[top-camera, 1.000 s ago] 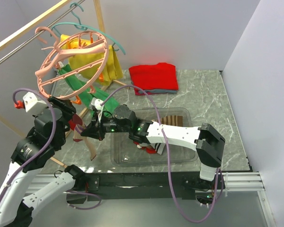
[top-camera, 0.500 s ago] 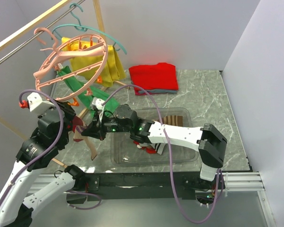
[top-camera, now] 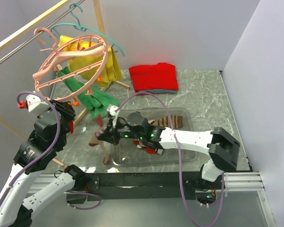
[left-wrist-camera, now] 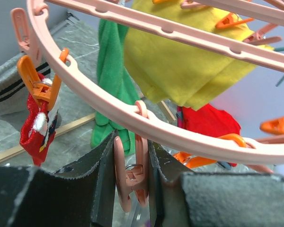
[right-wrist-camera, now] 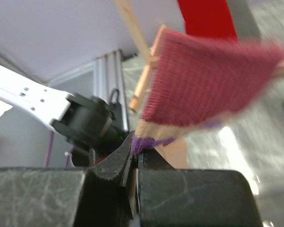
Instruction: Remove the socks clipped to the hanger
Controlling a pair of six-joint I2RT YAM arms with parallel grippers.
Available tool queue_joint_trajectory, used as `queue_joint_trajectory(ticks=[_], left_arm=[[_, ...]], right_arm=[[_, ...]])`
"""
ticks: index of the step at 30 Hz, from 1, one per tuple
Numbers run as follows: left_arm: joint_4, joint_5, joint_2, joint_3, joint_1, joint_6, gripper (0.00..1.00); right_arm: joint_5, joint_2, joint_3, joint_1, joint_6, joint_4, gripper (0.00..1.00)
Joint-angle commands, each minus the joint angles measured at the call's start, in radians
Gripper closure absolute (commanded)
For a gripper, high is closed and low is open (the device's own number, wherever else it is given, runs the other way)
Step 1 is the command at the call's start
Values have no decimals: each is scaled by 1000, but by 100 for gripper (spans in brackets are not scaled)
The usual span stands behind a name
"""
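The pink ring hanger (top-camera: pixel 71 66) hangs from the rack at the upper left; its rim crosses the left wrist view (left-wrist-camera: pixel 180 137). My left gripper (top-camera: pixel 67 112) is shut on a pink clip (left-wrist-camera: pixel 131 170) under the rim, squeezing it; the clip holds nothing. A red sock with a white figure (left-wrist-camera: pixel 38 132) hangs from an orange clip (left-wrist-camera: pixel 38 82) further along the ring. My right gripper (top-camera: pixel 108 134) is shut on a red, tan and purple striped sock (right-wrist-camera: pixel 203 80), which hangs free of the hanger at the tub's left edge (top-camera: pixel 97 140).
A clear plastic tub (top-camera: pixel 187 111) in front of me holds a brown striped sock (top-camera: pixel 173 121) and other socks. A folded red garment (top-camera: pixel 155 77) lies at the back. A yellow shirt (top-camera: pixel 111 61), a green cloth (top-camera: pixel 92 99) and a teal coat hanger (top-camera: pixel 92 28) hang on the wooden rack (top-camera: pixel 28 26).
My right gripper has pulled the striped sock off the clip and moved right toward the tub. My left gripper stays at the hanger, on the clip.
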Motion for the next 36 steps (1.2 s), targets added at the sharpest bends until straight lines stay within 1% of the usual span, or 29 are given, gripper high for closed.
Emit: queue_joint_trajectory(ticks=[1, 4, 8, 10, 11, 13, 17, 21, 22, 23, 25, 26, 27, 29, 30, 32, 33, 35, 36], left_arm=[[54, 77, -4, 28, -2, 40, 99], [65, 118, 5, 37, -4, 49, 99], [77, 177, 11, 63, -4, 56, 99], [86, 189, 9, 80, -2, 53, 99], [93, 200, 9, 83, -4, 53, 99], [105, 213, 6, 94, -3, 51, 99], [100, 256, 12, 112, -4, 53, 99], [102, 284, 8, 123, -3, 51, 99], [106, 289, 5, 123, -2, 51, 99], [114, 293, 0, 122, -4, 51, 99], [117, 301, -6, 117, -4, 51, 99], [116, 301, -12, 117, -4, 50, 99], [114, 301, -14, 114, -4, 50, 99], [110, 301, -20, 114, -4, 43, 99], [110, 301, -23, 112, -3, 42, 99], [111, 306, -27, 109, -2, 37, 99], [110, 307, -29, 111, -4, 34, 99], [108, 316, -31, 114, -4, 25, 99], [105, 322, -29, 117, -4, 22, 99]], right_arm=[[86, -135, -91, -62, 44, 43, 100], [147, -215, -154, -111, 58, -12, 100], [273, -330, -226, -179, 59, -165, 100], [351, -379, -269, -240, 79, -213, 100], [368, -395, -279, -268, 105, -262, 100], [399, -437, -309, -343, 118, -302, 100], [486, -497, -341, -400, 93, -398, 100], [556, -516, -332, -426, 81, -454, 94], [559, -505, -327, -430, 76, -460, 90], [548, -494, -310, -435, 70, -468, 69], [511, -446, -280, -435, 31, -494, 45], [466, -424, -242, -429, 23, -498, 25], [452, -383, -225, -423, 20, -500, 18], [433, -352, -189, -388, 15, -476, 6], [427, -337, -180, -372, 13, -460, 3], [421, -306, -148, -328, -2, -413, 0], [415, -283, -137, -275, -9, -376, 0], [386, -252, -102, -224, -49, -287, 0], [366, -213, -86, -172, -65, -258, 0]])
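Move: The right hand holds the maroon-and-tan sock, and the tray's middle lies about 23 cm to its right, 12 cm ahead and 22 cm below. The red sock in the tray is some 20 cm right and 8 cm ahead of the hand, and the brown striped sock about 31 cm right and 20 cm ahead. The left hand has the tray about 40 cm to its right, 4 cm ahead and 33 cm below. The right hand carries the pinched sock quickly away from the left hand and out over the tray, about 25 cm right and 15 cm forward while sinking some 7 cm and turning clockwise about 50 degrees, then opens fully to let the sock go and starts back left with the fingers open. Meanwhile the left hand keeps its grip on the pink clip at the hanger's rim and draws it roughly 4 cm right and as much up, turning clockwise about 15 degrees. ##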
